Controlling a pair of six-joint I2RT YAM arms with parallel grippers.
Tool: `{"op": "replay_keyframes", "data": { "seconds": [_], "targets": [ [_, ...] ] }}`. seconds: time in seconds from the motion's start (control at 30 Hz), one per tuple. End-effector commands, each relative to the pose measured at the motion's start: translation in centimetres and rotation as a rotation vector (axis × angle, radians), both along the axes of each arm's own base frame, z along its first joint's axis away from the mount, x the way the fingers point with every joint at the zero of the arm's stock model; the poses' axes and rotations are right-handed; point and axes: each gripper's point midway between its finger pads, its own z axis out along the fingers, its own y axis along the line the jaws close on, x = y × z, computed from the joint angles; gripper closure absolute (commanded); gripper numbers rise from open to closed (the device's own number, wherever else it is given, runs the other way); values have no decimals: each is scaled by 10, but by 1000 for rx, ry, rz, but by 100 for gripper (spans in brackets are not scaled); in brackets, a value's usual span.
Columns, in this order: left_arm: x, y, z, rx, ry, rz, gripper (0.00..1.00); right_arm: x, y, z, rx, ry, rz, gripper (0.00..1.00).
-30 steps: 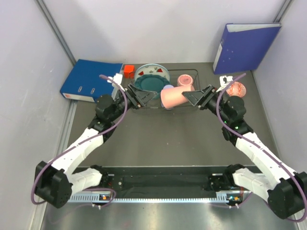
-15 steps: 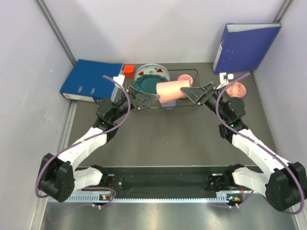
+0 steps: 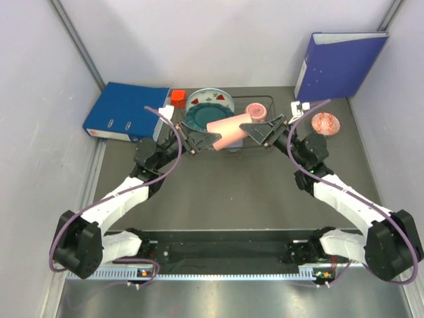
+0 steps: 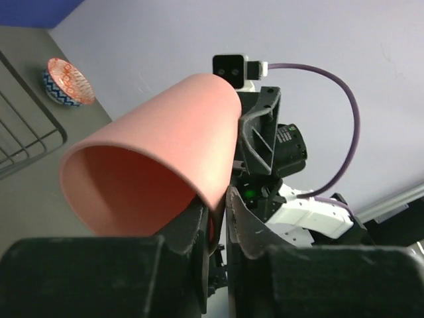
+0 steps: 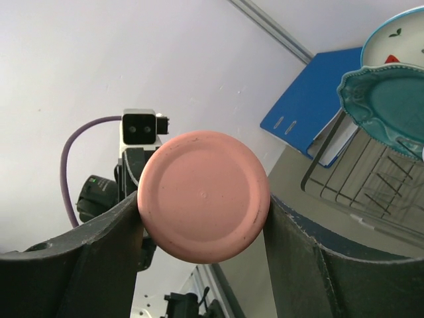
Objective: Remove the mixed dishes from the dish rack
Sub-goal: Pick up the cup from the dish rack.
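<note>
A salmon-pink cup (image 3: 226, 130) hangs on its side above the dish rack (image 3: 270, 101), held from both ends. My left gripper (image 3: 211, 138) is shut on the rim wall of the cup (image 4: 165, 139), one finger inside and one outside. My right gripper (image 3: 255, 129) is shut on the cup's base (image 5: 204, 195), a finger touching each side. A second pink cup (image 3: 256, 111), the teal plate (image 3: 202, 116) and the white watermelon plate (image 3: 211, 99) stand in the rack. The small pink patterned bowl (image 3: 325, 123) sits on the table to the right.
A blue binder (image 3: 126, 110) lies flat left of the rack, with a red cube (image 3: 177, 97) beside it. Another blue binder (image 3: 339, 63) stands upright at the back right. Pale walls close in both sides.
My right gripper has carried the pink cup leftwards and tilted it a little. My left gripper has closed on the cup's rim.
</note>
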Motion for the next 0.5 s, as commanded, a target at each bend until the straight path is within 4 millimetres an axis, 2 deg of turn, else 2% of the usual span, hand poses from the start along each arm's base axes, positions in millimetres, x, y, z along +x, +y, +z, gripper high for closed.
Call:
{"op": "replay_keyframes", "data": {
  "seconds": [0.0, 0.1, 0.13, 0.2, 0.23, 0.27, 0.3, 0.33, 0.37, 0.4, 0.43, 0.47],
  "targets": [
    [-15, -1, 20, -35, -107, -34, 100, -10, 5, 26, 19, -97, 22, 100],
    [-14, 0, 20, -1, -113, -17, 100, -11, 0, 26, -28, -101, -7, 99],
    [-12, 1, 19, 13, -107, -1, 100, -11, -1, 26, -49, -114, -22, 77],
    [-10, 3, 18, 75, -101, 29, 100, -11, -7, 22, -107, -82, -53, 41],
    [-5, 5, 16, 108, -94, 57, 100, -4, -14, 19, -151, -83, -114, 1],
    [0, 7, 8, 199, -75, 83, 100, -1, -19, 13, -189, -61, -145, 0],
    [0, 11, 10, 241, -78, 109, 100, 2, -30, 12, -229, -24, -209, 1],
    [4, 16, 24, 291, -143, 155, 100, 4, -37, 8, -279, -23, -247, 0],
    [10, 26, 5, 384, -58, 213, 100, 5, -44, 7, -308, -13, -282, 0],
    [13, 34, 4, 431, -49, 254, 100, 8, -59, 18, -317, -22, -365, 0],
    [17, 44, 16, 479, -76, 310, 100, 7, -68, 9, -379, 0, -401, 0],
    [23, 61, -1, 575, 5, 389, 100, 8, -76, 11, -395, 2, -439, 0]
  ]
}}
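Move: The pink cup hangs lengthwise between the hands: its middle is about 4 cm right, 2 cm ahead and 1 cm above the left hand, and about 5 cm left of the right hand, level with it in depth and height. From the left hand, the purple cup stands in the rack about 19 cm ahead, 5 cm right, and the teal plate some 26 cm ahead, 5 cm left, both roughly 25 cm below. Left fingers shut on the cup's rim wall; right fingers open off its base and withdraw about 3 cm rightward. ##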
